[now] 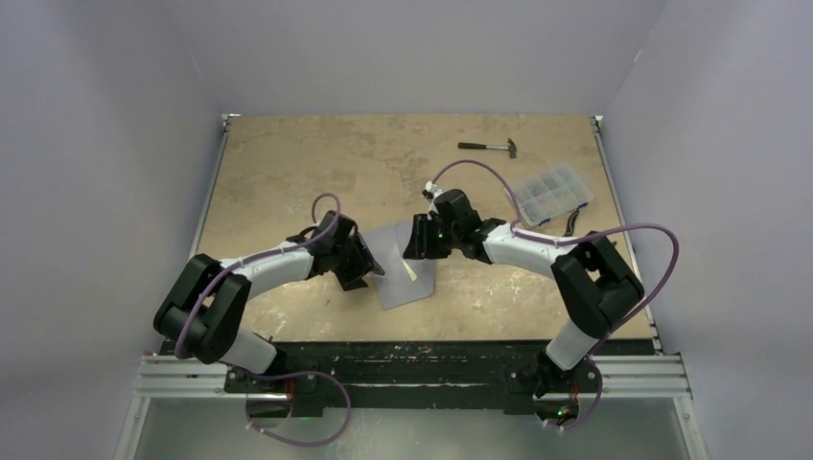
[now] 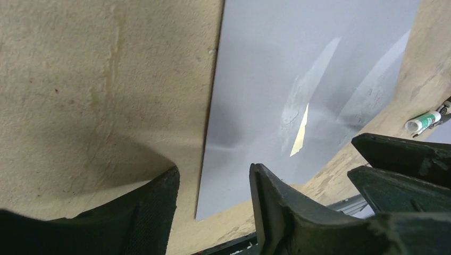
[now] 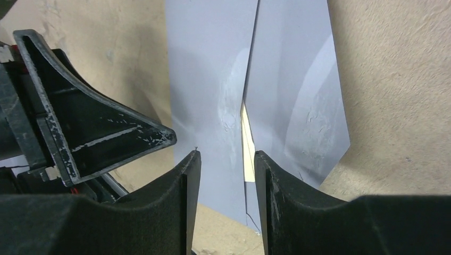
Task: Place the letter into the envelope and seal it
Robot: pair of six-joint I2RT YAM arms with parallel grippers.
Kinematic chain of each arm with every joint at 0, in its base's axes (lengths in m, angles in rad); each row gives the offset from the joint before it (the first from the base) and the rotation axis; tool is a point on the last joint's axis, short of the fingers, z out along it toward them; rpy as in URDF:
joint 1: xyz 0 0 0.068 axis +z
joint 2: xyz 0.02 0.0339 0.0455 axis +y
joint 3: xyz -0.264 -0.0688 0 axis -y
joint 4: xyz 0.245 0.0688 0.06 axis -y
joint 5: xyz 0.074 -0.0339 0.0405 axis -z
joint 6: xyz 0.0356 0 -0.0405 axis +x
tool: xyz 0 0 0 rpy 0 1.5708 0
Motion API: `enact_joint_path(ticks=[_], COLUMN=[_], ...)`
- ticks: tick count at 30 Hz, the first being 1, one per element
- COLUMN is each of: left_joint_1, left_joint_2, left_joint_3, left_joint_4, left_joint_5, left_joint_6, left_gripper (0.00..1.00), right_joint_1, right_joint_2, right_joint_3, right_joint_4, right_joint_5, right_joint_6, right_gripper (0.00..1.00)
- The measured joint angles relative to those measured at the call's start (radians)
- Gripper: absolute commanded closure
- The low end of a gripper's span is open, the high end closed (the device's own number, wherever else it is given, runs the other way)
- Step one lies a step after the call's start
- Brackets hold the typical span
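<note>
The grey-blue envelope (image 1: 398, 278) lies flat on the table between both arms. Only a thin cream sliver of the letter (image 1: 410, 269) shows, in the gap along the flap's edge; the rest is hidden inside. My left gripper (image 1: 369, 273) is open at the envelope's left side. In the left wrist view its fingers (image 2: 213, 172) straddle the envelope's (image 2: 266, 79) near-left edge with nothing between them, and the sliver of letter (image 2: 300, 133) lies ahead. My right gripper (image 3: 226, 156) is open just above the envelope (image 3: 207, 64), by the letter (image 3: 247, 143), holding nothing.
A hammer (image 1: 489, 148) lies at the back of the table. A clear compartment box (image 1: 551, 192) sits at the back right. A white tube with a green band (image 2: 423, 123) lies beyond the envelope. Grey walls enclose the table on three sides.
</note>
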Motion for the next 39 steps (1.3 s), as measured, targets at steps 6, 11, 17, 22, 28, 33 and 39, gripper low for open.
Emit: enact_joint_path(ticks=[6, 11, 17, 22, 28, 33, 39], left_joint_1=[0.0, -0.007, -0.024, -0.027, -0.027, -0.028, -0.029], left_joint_2=[0.014, 0.063, 0.094, 0.114, 0.121, 0.124, 0.128], left_joint_3=[-0.017, -0.003, 0.011, 0.013, 0.015, 0.015, 0.015], left_joint_4=[0.035, 0.064, 0.079, 0.093, 0.095, 0.097, 0.102], left_joint_5=[0.031, 0.079, 0.097, 0.114, 0.121, 0.123, 0.129], left_joint_6=[-0.017, -0.044, -0.071, -0.082, -0.087, -0.088, -0.088], left_gripper=[0.57, 0.64, 0.66, 0.66, 0.67, 0.71, 0.72], right_joint_1=[0.0, 0.0, -0.002, -0.003, -0.006, -0.005, -0.005], right_joint_2=[0.04, 0.069, 0.08, 0.08, 0.08, 0.056, -0.025], right_joint_3=[-0.011, -0.033, -0.056, -0.07, -0.073, -0.058, 0.023], right_joint_4=[0.007, 0.014, 0.056, 0.084, 0.095, 0.032, -0.033], right_joint_5=[-0.027, -0.037, -0.062, -0.084, -0.093, -0.058, 0.011], right_joint_6=[0.001, 0.001, 0.004, 0.009, 0.009, 0.002, -0.006], right_gripper=[0.58, 0.56, 0.55, 0.54, 0.55, 0.56, 0.55])
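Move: The envelope lies flat, its middle about 5 cm to the right of the left hand and 2 cm ahead, some 2 cm lower. From the right hand the middle is roughly 2 cm back, 2 cm to its left and 6 cm below. The letter's showing sliver lies about 7 cm right of the left hand and 1 cm ahead; from the right hand it is some 3 cm back and 1 cm left. Left hand nudges the envelope some 3 cm right, fingers closing partway; right dips 4 cm over it, then rises. ##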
